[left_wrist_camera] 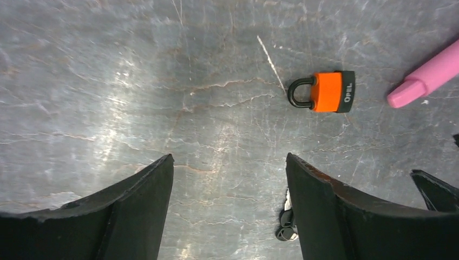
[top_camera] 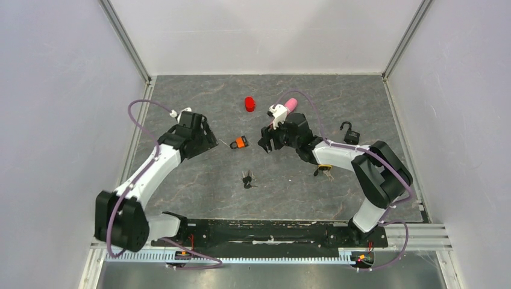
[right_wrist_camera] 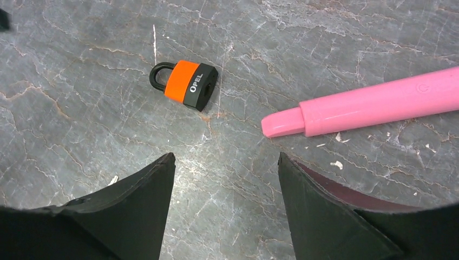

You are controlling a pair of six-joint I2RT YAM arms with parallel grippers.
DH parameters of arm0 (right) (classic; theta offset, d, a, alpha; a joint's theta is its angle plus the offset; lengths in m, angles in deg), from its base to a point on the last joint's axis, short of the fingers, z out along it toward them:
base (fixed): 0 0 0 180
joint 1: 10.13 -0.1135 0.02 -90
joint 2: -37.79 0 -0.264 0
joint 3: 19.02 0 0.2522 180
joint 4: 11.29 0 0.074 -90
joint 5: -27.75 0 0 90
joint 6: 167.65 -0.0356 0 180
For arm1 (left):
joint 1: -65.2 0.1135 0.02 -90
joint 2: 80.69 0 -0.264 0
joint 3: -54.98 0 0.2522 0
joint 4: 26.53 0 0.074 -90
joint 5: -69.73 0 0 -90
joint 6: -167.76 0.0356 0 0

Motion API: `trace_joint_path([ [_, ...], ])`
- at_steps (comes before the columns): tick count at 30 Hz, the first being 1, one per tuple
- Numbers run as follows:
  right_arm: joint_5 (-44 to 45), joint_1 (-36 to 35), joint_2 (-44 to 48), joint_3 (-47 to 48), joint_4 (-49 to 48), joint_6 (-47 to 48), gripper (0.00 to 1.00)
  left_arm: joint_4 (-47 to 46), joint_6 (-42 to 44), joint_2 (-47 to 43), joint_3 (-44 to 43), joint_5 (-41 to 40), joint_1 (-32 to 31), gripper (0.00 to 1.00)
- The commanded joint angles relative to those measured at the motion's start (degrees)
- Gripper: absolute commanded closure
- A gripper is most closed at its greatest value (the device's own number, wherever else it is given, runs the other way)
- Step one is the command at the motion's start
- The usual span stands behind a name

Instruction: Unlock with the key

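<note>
An orange and black padlock [top_camera: 240,142] lies flat on the grey table with its shackle shut; it also shows in the wrist views [left_wrist_camera: 325,91] [right_wrist_camera: 187,84]. A bunch of keys [top_camera: 247,179] lies nearer the arms' bases, and my left finger partly hides it [left_wrist_camera: 287,225]. The left gripper [top_camera: 211,139] [left_wrist_camera: 230,162] hangs open just left of the padlock, holding nothing. My right gripper [top_camera: 266,142] [right_wrist_camera: 226,160] is open and empty on the padlock's right.
A pink marker [top_camera: 289,104] [right_wrist_camera: 368,105] [left_wrist_camera: 427,76] lies behind the right gripper, with a red cap [top_camera: 249,104] to its left. A black padlock [top_camera: 351,135] with a raised shackle and a second key bunch [top_camera: 325,171] lie by the right arm.
</note>
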Motion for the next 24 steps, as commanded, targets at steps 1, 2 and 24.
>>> trace_joint_path([
  [1,1.0,-0.5,2.8,-2.4,-4.9,-1.1,0.28,-1.0,-8.1,9.1,-4.1,5.5,-0.1,0.23],
  [2,1.9,-0.7,4.0,-3.8,-4.8,-1.1,0.28,-1.1,-9.0,11.0,-5.1,6.2,-0.2,0.25],
  [24,7.6,-1.0,25.7,-24.5,-5.2,-0.6,0.28,0.4,-13.0,39.3,-21.7,2.1,-6.7,0.50],
])
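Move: The orange padlock lies roughly 12 cm to the left hand's right, 7 cm ahead and 11 cm below. The loose keys are about 12 cm nearer the base than the padlock and 3 cm to its right. The pink wand's middle is some 13 cm right of the padlock and 8 cm farther out. From the right hand the orange padlock is about 8 cm left, 2 cm ahead and 8 cm down. Towards the shackle end of the orange padlock, the left hand swoops down about 10 cm, with some 8 cm to the right and 6 cm forward; its fingers tip about 20 degrees steeper and close partway. Contact can't be made out. The right hand, open and empty, draws back and right roughly 10 cm, away from the padlock. ##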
